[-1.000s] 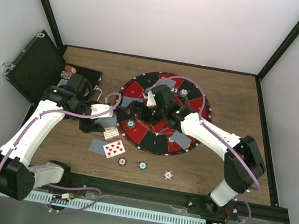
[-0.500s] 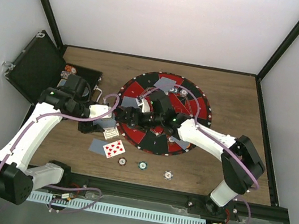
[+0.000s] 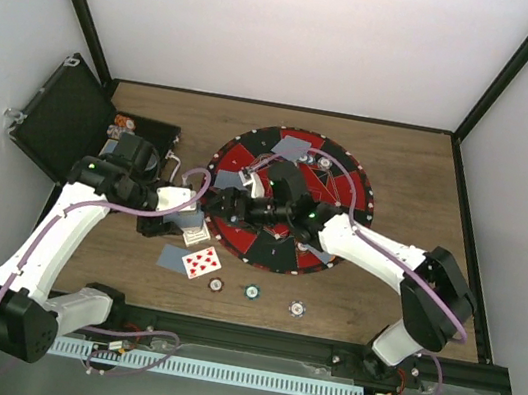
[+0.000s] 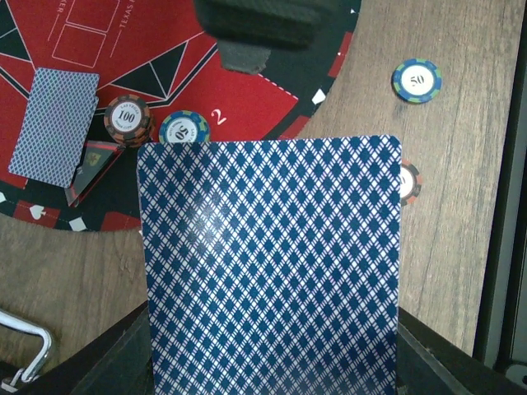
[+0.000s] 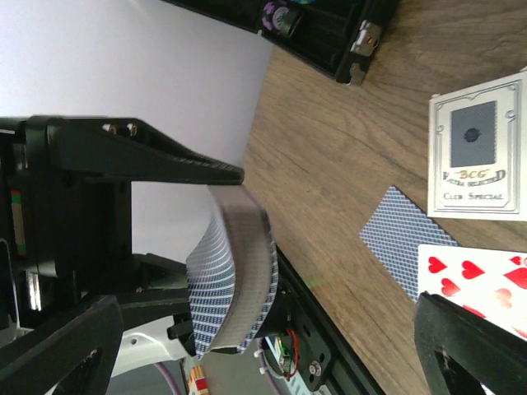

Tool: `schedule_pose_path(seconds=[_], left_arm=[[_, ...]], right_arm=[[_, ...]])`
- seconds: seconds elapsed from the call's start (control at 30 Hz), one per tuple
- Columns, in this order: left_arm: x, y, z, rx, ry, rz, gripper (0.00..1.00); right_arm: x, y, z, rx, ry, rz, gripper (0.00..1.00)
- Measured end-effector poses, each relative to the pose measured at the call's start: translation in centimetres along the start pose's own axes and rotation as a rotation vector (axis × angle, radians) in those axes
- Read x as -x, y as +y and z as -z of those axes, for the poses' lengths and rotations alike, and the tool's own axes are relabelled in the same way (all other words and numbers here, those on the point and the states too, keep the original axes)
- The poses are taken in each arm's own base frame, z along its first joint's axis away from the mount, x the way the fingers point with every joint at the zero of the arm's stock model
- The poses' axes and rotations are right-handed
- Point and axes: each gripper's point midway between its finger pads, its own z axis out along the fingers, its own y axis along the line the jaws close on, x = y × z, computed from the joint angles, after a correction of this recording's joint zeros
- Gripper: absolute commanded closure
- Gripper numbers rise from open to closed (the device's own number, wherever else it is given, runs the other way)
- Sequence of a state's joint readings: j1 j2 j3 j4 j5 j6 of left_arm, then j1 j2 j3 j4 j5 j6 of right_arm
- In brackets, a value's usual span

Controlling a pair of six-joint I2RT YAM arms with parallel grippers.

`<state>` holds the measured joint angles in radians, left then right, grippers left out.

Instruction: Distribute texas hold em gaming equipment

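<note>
A deck of blue-backed playing cards (image 4: 272,271) fills the left wrist view, and my left gripper (image 4: 272,366) is shut on it. Seen from the right wrist, the deck (image 5: 235,280) is bowed and stands on edge above the table. My right gripper (image 3: 234,205) is open, just right of the deck (image 3: 191,216), with its fingers (image 5: 58,346) spread wide on either side of it and apart from it. A face-up hearts card (image 3: 202,261) and a face-down card (image 3: 173,258) lie on the wood. Three chips (image 3: 251,292) sit in a row near the front edge.
The round red-and-black mat (image 3: 342,185) carries face-down cards (image 4: 53,123) and chips (image 4: 128,119). A card box (image 5: 478,156) lies beside the loose cards. The open black case (image 3: 64,119) stands at the far left with chips inside.
My right gripper has moved slightly left near the mat's left edge, closing on the deck. The left arm has stayed in place with the deck.
</note>
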<state>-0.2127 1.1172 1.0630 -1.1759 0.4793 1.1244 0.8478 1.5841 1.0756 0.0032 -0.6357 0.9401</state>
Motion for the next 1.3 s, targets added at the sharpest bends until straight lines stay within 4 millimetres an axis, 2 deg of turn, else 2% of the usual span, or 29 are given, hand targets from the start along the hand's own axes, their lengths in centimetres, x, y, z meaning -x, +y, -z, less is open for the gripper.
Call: schedule_pose_path(seconds=[0.1,0.37,0.87,1.03,1.3], left_arm=[[-0.1,-0.1,0.0,0.000,0.003,-0.002,0.96],[-0.1,-0.1,0.1,0.005,0.006,-0.007,0.96],[-0.1,-0.2,0.3,0.007,0.004,-0.015,0.96],[-0.1,-0.3,0.4,0.004,0.007,-0.013,0.96],[0.1,-0.4,0.5,0.001,0.002,-0.014,0.96]], right_arm=[[-0.5,0.7,-0.4,0.012,0.014,0.011,0.04],[-1.4,2.3,-3.3,0.040,0.077,0.037,0.13],[-1.1,0.5,-7.2,0.057,0.128,-0.016,0.24],[-1.2,-0.1,-7.6,0.051,0.139,-0.022,0.26],[-0.9,-0.5,-6.7,0.055,0.124,-0.019,0.32]])
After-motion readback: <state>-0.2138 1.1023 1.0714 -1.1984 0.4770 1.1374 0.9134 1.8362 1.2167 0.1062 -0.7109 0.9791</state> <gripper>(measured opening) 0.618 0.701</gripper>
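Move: The deck is held in the left hand, right at its fingers; from the open, empty right hand it lies about 7 cm left, 2 cm back and 4 cm lower. Some 15 cm below the right hand, the face-up card pile lies about 5 cm left and 7 cm back, and the heart card 3 cm left and 14 cm back. The mat card lies 8 cm ahead and 1 cm right. Right hand swings some 6 cm left, sinking about 3, fingers partly closing, one coming onto the held deck's back. ##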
